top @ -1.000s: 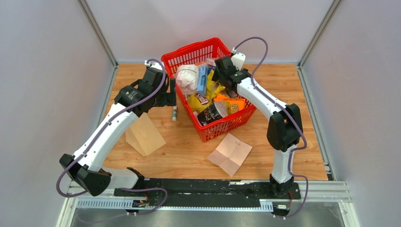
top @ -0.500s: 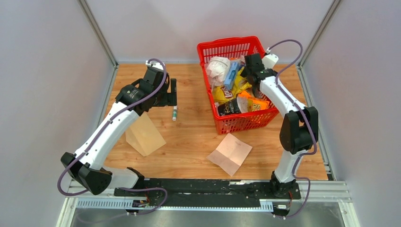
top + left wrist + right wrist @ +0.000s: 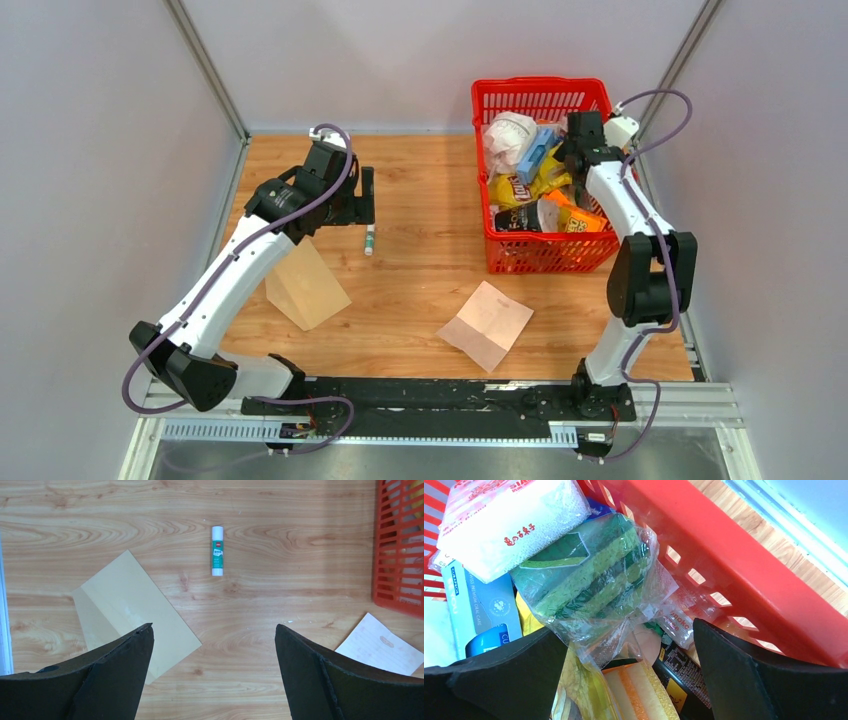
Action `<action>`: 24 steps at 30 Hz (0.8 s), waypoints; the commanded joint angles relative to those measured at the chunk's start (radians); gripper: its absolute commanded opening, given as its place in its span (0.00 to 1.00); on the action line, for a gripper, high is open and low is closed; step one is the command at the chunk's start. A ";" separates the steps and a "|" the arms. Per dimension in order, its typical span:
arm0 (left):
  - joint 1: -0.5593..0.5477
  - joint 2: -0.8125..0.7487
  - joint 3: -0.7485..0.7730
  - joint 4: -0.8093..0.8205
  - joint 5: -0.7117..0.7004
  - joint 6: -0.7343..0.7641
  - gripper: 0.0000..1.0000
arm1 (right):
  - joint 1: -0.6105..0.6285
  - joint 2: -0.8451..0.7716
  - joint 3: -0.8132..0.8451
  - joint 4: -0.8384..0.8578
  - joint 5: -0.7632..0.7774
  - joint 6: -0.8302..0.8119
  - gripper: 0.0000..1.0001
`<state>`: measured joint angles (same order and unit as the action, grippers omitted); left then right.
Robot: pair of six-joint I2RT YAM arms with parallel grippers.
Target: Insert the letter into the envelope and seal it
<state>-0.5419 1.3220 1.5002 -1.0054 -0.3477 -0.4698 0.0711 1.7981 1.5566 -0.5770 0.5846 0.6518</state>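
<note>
The letter (image 3: 487, 325), a pale creased sheet, lies flat on the wooden table near the front, right of centre; its corner shows at the lower right of the left wrist view (image 3: 382, 649). The tan envelope (image 3: 305, 285) lies flat at the left, partly under my left arm, and is also seen from the left wrist (image 3: 135, 612). My left gripper (image 3: 362, 203) hovers open above the table (image 3: 214, 626), with bare wood between its fingers. My right gripper (image 3: 578, 140) is open inside the red basket (image 3: 545, 255), above packaged goods (image 3: 626, 626).
A small green-and-white glue stick (image 3: 369, 240) lies between the envelope and the basket (image 3: 217, 550). The basket (image 3: 734, 545) at the back right is crowded with a wrapped green sponge pack (image 3: 594, 575), a white snack packet (image 3: 509, 520) and other packets. Grey walls enclose the table.
The red basket has slid from the table's middle to the back right, and my right arm has swung right with it. The left arm, letter and envelope have not moved.
</note>
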 commanded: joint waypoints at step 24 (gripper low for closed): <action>0.010 -0.014 0.003 0.004 0.026 0.028 0.97 | -0.341 0.041 0.184 0.000 0.014 -0.288 1.00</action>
<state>-0.5350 1.3216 1.4837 -1.0054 -0.3294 -0.4652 -0.1825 1.8057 1.6226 -0.5816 0.5198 0.4095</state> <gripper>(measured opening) 0.974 1.000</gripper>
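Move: My right hand is open inside the red basket, by its right wall; the basket's middle lies about 10 cm to its left, level fore and aft, 8 cm below. A green bag sits some 5 cm straight ahead and 5 cm below, the blue box 10 cm left and 3 cm farther out. The letter is about 31 cm back, 24 cm left. From my left hand the basket is some 16 cm ahead and 45 cm right. I keep sweeping my right hand to the right, about 12 cm at a steady pace, its right finger still bearing on the inside of the basket's right wall, pushing the basket along towards the table's right edge and away from the letter. The fingers stay wide open; near the end the hand lifts a little, about 1 cm. ##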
